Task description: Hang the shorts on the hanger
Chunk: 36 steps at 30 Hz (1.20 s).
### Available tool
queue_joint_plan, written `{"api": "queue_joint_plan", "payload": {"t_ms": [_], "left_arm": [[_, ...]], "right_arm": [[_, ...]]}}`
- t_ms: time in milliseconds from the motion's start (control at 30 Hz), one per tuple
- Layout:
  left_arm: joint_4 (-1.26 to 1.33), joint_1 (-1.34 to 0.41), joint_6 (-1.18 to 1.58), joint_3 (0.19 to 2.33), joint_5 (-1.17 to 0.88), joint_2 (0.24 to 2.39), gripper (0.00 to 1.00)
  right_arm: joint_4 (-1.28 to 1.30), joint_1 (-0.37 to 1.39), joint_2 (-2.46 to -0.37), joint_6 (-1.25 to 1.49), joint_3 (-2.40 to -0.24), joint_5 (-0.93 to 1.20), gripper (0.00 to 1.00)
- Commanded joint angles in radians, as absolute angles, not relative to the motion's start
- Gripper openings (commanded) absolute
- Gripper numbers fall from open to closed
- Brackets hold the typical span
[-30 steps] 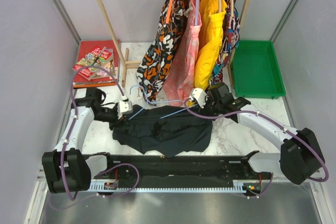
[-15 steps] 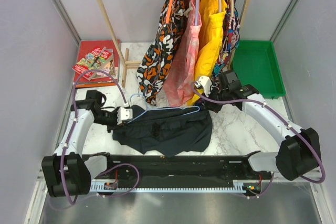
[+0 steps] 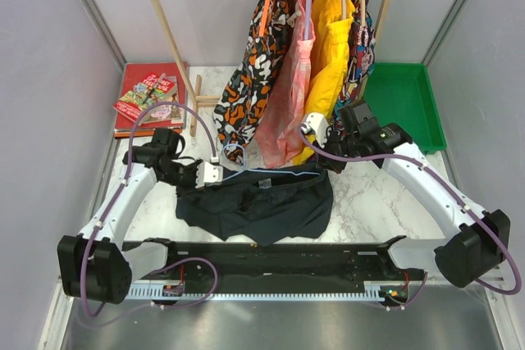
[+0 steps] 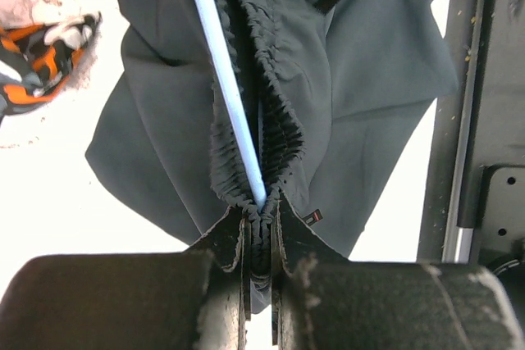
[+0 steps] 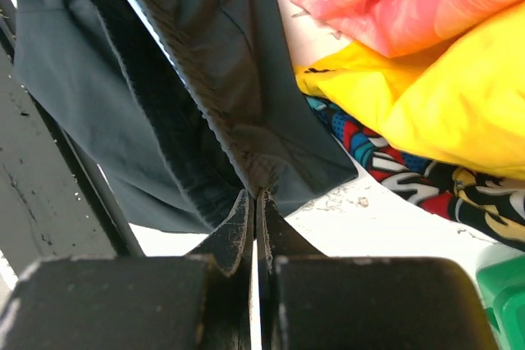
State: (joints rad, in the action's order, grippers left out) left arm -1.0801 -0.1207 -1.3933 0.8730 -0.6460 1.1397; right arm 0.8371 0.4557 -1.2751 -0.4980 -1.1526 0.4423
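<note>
The black shorts (image 3: pixel 262 206) hang stretched between my two grippers above the marble table. The pale-blue hanger (image 3: pixel 271 172) runs along inside the waistband, and its hook (image 3: pixel 235 152) sticks up near the left end. My left gripper (image 3: pixel 216 174) is shut on the gathered waistband (image 4: pixel 279 120); the hanger's wire (image 4: pixel 225 79) runs into that pinch at the left gripper (image 4: pixel 261 211). My right gripper (image 3: pixel 321 163) is shut on the waistband's other end, seen in the right wrist view as the right gripper (image 5: pixel 256 194) holding the shorts (image 5: pixel 213 63).
Behind the shorts, an orange-black-white garment (image 3: pixel 254 79), a pink one (image 3: pixel 287 104) and a yellow one (image 3: pixel 328 63) hang from a wooden rack (image 3: pixel 168 30). A green tray (image 3: pixel 402 108) stands at the back right, and books (image 3: pixel 152 96) lie at the back left. A black rail (image 3: pixel 271 256) lines the near edge.
The right gripper has lifted, so the waistband now runs taut between the grippers. The hanger, which lay slanted on top of the shorts, now runs along the waistband.
</note>
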Motion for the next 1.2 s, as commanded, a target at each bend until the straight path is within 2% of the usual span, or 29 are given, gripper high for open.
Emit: {"api": "queue_joint_plan", "payload": {"t_ms": [0, 300, 333, 367, 400, 500, 600, 900, 1167], "left_arm": [[-1.068, -0.178, -1.260, 0.948, -0.617, 1.121, 0.02], [-1.057, -0.192, -1.183, 0.976, -0.679, 1.101, 0.02], [-1.048, -0.193, -1.178, 0.974, -0.692, 1.092, 0.02], [-1.043, -0.193, -1.175, 0.970, -0.702, 1.091, 0.02], [-1.039, -0.193, -1.163, 0.968, -0.704, 1.091, 0.02], [-1.035, -0.192, -1.163, 0.966, -0.707, 1.089, 0.02], [-1.034, -0.193, -1.172, 0.965, -0.729, 1.078, 0.02], [-1.031, -0.193, -1.169, 0.968, -0.750, 1.088, 0.02], [-1.029, -0.193, -1.166, 0.974, -0.761, 1.092, 0.02]], "right_arm": [[0.870, 0.488, -1.296, -0.476, -1.233, 0.399, 0.00], [0.913, 0.525, -1.335, -0.466, -1.324, 0.439, 0.00], [0.916, 0.529, -1.341, -0.462, -1.328, 0.442, 0.04], [0.920, 0.538, -1.354, -0.456, -1.335, 0.439, 0.18], [0.923, 0.537, -1.362, -0.456, -1.339, 0.437, 0.43], [0.936, 0.538, -1.368, -0.478, -1.359, 0.442, 0.61], [0.911, 0.543, -1.362, -0.500, -1.384, 0.466, 0.70], [0.824, 0.663, -1.463, -0.496, -1.486, 0.494, 0.68], [0.693, 0.762, -1.546, -0.468, -1.470, 0.479, 0.66]]}}
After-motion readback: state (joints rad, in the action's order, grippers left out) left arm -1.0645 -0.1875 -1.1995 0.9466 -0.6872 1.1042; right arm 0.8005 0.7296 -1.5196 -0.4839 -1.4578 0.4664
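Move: The hanger's hook stands some 22 cm to the left of the right hand, 3 cm farther out and 3 cm above. From that hand the white label in the waistband is about 14 cm left, 4 cm back and 6 cm below, and the yellow bag's tip is 5 cm left, 4 cm farther out and 9 cm below. From the left hand the hook is roughly 8 cm ahead, 8 cm to its right and 9 cm above. The waistband's right end, stretched between the two hands over the hanger, is eased left and up a little by the right hand, then let go as its fingers open wide. Still open, that hand sweeps left towards the hook, some 12 cm in all, rising then dipping slightly and turning about 15 degrees counter-clockwise. The left hand keeps pinching waistband and hanger and lifts them about 3 cm, drifting right. ##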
